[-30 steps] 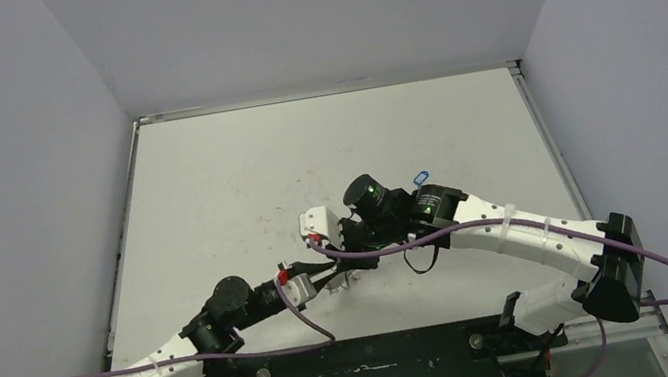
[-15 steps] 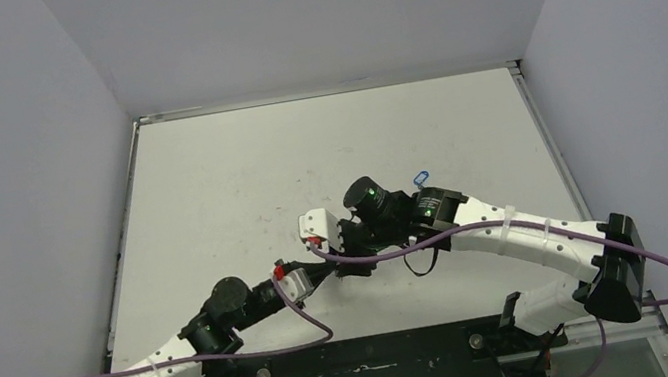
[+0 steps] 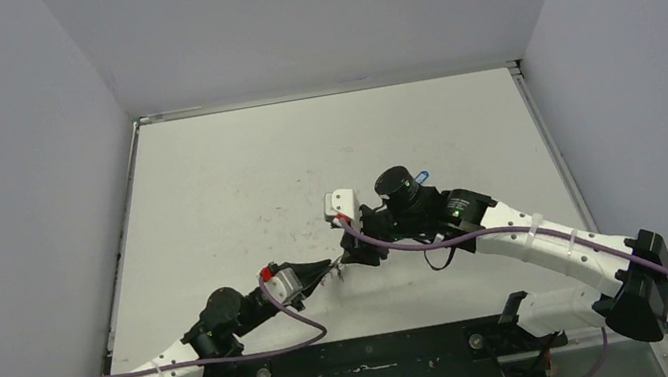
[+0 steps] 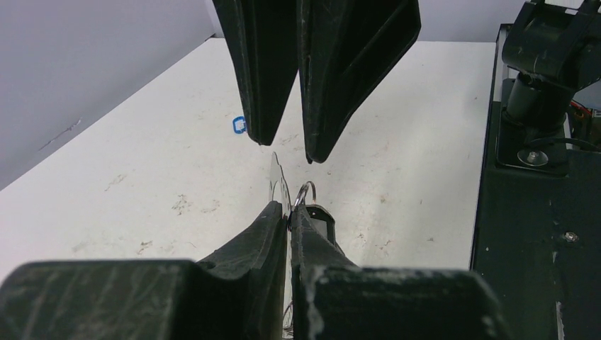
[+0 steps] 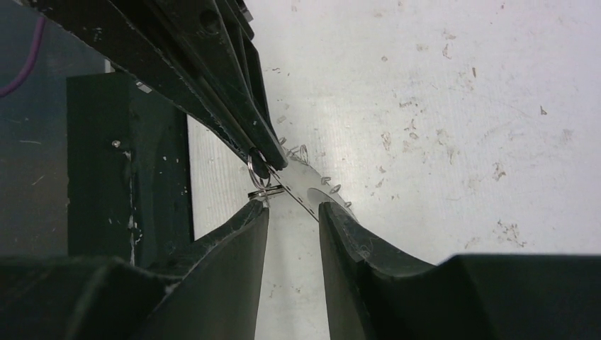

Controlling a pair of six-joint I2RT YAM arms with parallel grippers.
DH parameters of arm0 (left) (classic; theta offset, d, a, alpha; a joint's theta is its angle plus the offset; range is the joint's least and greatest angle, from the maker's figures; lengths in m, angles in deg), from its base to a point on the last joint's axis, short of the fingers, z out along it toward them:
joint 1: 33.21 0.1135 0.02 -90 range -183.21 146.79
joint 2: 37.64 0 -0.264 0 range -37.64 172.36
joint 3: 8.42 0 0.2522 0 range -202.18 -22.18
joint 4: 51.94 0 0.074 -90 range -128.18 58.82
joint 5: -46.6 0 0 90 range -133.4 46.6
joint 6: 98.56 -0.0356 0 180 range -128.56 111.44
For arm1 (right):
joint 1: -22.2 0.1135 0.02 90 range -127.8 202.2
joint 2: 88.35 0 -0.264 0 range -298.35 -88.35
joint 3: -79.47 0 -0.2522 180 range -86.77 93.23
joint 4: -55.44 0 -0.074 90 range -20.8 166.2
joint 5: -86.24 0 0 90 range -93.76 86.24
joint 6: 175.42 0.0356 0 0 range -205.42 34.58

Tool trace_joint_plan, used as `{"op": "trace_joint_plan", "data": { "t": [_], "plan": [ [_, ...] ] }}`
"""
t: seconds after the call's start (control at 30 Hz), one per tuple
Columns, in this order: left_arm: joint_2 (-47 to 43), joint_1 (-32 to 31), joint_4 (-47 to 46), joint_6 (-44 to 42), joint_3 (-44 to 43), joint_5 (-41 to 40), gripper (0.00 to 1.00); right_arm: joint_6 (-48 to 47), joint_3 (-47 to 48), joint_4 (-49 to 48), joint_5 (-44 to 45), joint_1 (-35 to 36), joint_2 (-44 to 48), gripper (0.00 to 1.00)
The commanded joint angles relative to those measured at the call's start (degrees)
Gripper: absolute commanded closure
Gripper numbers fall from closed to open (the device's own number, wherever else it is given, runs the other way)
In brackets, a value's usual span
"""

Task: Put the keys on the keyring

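My left gripper (image 4: 289, 209) is shut on the edge of the keyring (image 4: 277, 177), a thin pale translucent plate seen edge-on. A wire loop (image 4: 305, 193) stands at its rim, with a dark key head (image 4: 323, 219) right beside my right-hand finger. In the right wrist view the keyring (image 5: 312, 190) slants across the tips of my open right gripper (image 5: 293, 207), and a small metal ring (image 5: 264, 189) sits at its left fingertip. The blue-headed key (image 3: 422, 175) lies on the table behind the right arm. From above, the left gripper (image 3: 328, 272) and right gripper (image 3: 353, 254) meet tip to tip.
The black base plate (image 3: 389, 367) runs along the near edge, close to both grippers. The white table (image 3: 238, 183) has scuff marks and grey walls on three sides. A purple cable (image 3: 400, 249) loops over the right arm.
The right gripper has opened and its arm has swung right and back a little. The left gripper has shut on the keyring and stayed nearly in place.
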Motion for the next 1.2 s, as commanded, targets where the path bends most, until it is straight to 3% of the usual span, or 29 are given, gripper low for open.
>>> {"op": "trace_joint_plan", "data": {
  "t": [0.0,0.23,0.7,1.17],
  "plan": [
    [0.08,-0.07,-8.58,2.15,-0.36,-1.21,1.0,0.82,-0.06,-3.49,-4.88,0.05,-0.81,0.67],
    [-0.08,-0.09,-9.09,2.51,-0.27,-2.04,1.0,0.96,-0.45,-3.08,-5.85,0.05,-1.39,0.69],
    [-0.13,-0.12,-9.63,2.91,-0.07,-2.38,1.0,2.0,-1.09,-5.4,-8.22,0.07,-3.66,1.0],
    [-1.07,-0.14,-9.9,3.39,0.04,-2.59,1.0,1.01,-0.74,-2.96,-4.23,0.12,-6.75,1.0]
  ]
}}
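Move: My right hand, partly open, has the small metal ring with the black fob about 1 cm back, 2 cm to its left and 2 cm below. The fob itself sits roughly 2 cm back, 1 cm left and 3 cm down. The grey keyring plate is some 1 cm ahead, 3 cm left and 5 cm lower. My left hand already pinches at that ring, which is level with it and straight across, about 1 cm to its right. I bring my right fingertips in from above, about 2.5 cm down in all, while easing back and slightly left towards the ring at my left fingertips. On the way I tilt the wrist a little and close the fingers fully, pinching the ring where it meets the black fob. My left hand keeps its shut grip, rises about 1 cm, then sinks most of that back as the right hand goes lower. ##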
